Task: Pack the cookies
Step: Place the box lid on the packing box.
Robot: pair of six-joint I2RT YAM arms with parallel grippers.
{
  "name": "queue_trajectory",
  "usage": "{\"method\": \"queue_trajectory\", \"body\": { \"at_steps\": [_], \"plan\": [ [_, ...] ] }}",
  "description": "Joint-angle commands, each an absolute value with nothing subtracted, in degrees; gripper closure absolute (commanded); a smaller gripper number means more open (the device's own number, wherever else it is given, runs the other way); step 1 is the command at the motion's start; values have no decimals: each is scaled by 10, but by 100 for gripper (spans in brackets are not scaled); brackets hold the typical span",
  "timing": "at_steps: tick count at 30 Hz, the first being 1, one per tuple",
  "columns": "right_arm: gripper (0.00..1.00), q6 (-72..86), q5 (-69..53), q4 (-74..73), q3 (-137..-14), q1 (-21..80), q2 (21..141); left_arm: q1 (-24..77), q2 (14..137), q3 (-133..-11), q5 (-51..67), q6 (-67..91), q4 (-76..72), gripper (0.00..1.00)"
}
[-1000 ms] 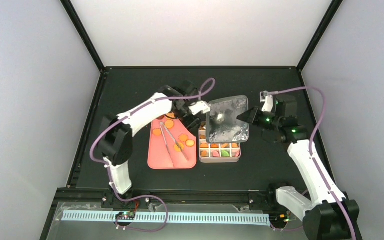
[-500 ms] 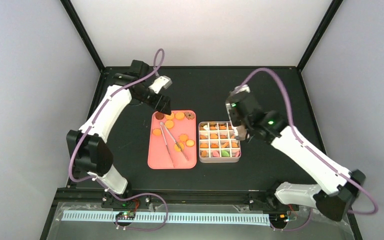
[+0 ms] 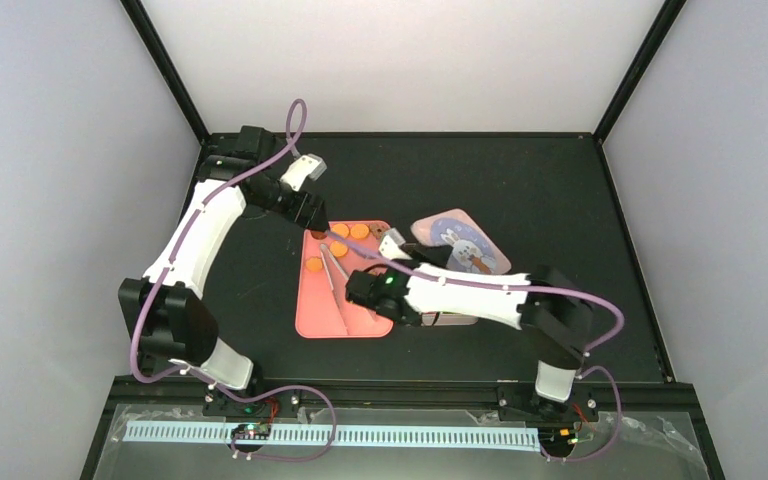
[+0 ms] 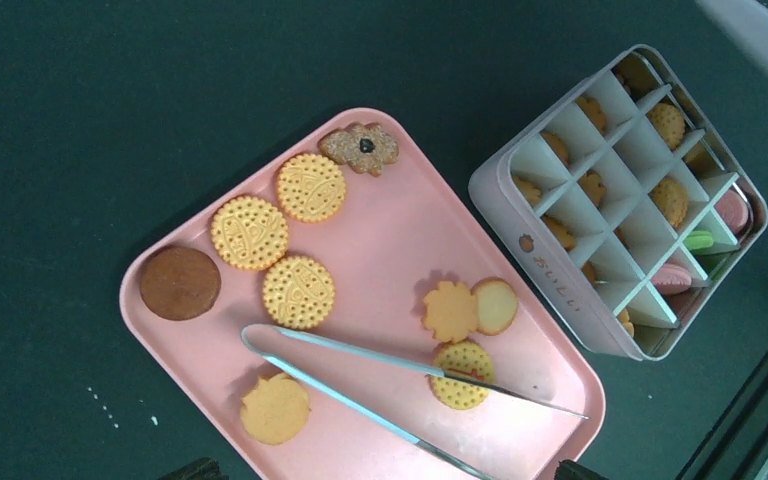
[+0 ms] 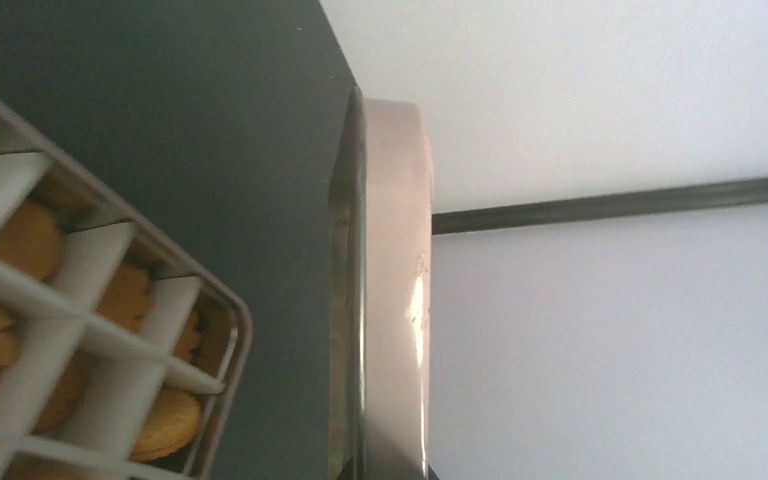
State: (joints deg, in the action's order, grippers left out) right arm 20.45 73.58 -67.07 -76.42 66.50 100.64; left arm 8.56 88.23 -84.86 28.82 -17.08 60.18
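Several orange cookies (image 4: 299,291) and one dark brown cookie lie on the pink tray (image 4: 390,250), with metal tongs (image 4: 360,352) across them. More cookies fill compartments of the divided box (image 4: 620,200), also seen in the right wrist view (image 5: 90,330). My left gripper (image 4: 385,475) hangs open above the tray's far end (image 3: 315,215), holding nothing. My right gripper (image 3: 410,247) is shut on the edge of the lid (image 3: 458,243), picture side up; that lid appears edge-on (image 5: 390,300) between its jaws (image 5: 388,472). The right forearm covers most of the box from above.
The pink tray (image 3: 310,315) sits left of the box on the black table. The right arm (image 3: 460,295) stretches low across the middle from right to left. Black frame posts and white walls close in the back and sides.
The right arm has swung down and left across the box, and the lid now shows picture side up behind the box. The left arm drew back slightly toward the far left.
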Motion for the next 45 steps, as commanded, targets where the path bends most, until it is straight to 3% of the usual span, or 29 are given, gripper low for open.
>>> {"method": "queue_trajectory", "body": {
  "at_steps": [1,7,11,20,26,31,37,45],
  "plan": [
    [99,275,779,-736,-797,705,1070,82,860,-840,304,-176,606,13],
    [99,344,764,-770,-810,732,1154,82,862,-837,317,-171,604,14],
    [99,298,722,-707,-801,743,1147,82,862,-837,323,-170,603,14],
    [80,221,609,-602,-783,769,1122,83,859,-837,319,-167,601,15],
    [75,227,571,-582,-763,774,1136,96,862,-831,314,-175,599,15],
    [59,230,537,-562,-746,774,1129,106,865,-815,311,-177,589,15],
    [50,228,498,-535,-740,773,1101,111,867,-806,309,-181,587,15],
    [29,213,415,-484,-721,759,1042,127,869,-788,312,-187,586,15]
  ]
}}
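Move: Below the right hand, which already pinches the near-left rim of the lid, the open packing box has its middle about 5 cm back, 3 cm left and 17 cm down. The lid's middle is some 3 cm ahead and 4 cm right of the fingers, nearly level; the pink tray is about 20 cm left, 5 cm back and 19 cm down. From the open left hand the box lies roughly 22 cm right, 11 cm back and 19 cm below. Lowering the lid onto the packing box, the right hand sinks about 12 cm while carrying on left and back towards the tray side, its fingers tipping down some 20 degrees. Partway down the fingers begin to open, ending wide around the lid's edge. The left hand, still open, eases some 4 cm down, back and right towards the box. ##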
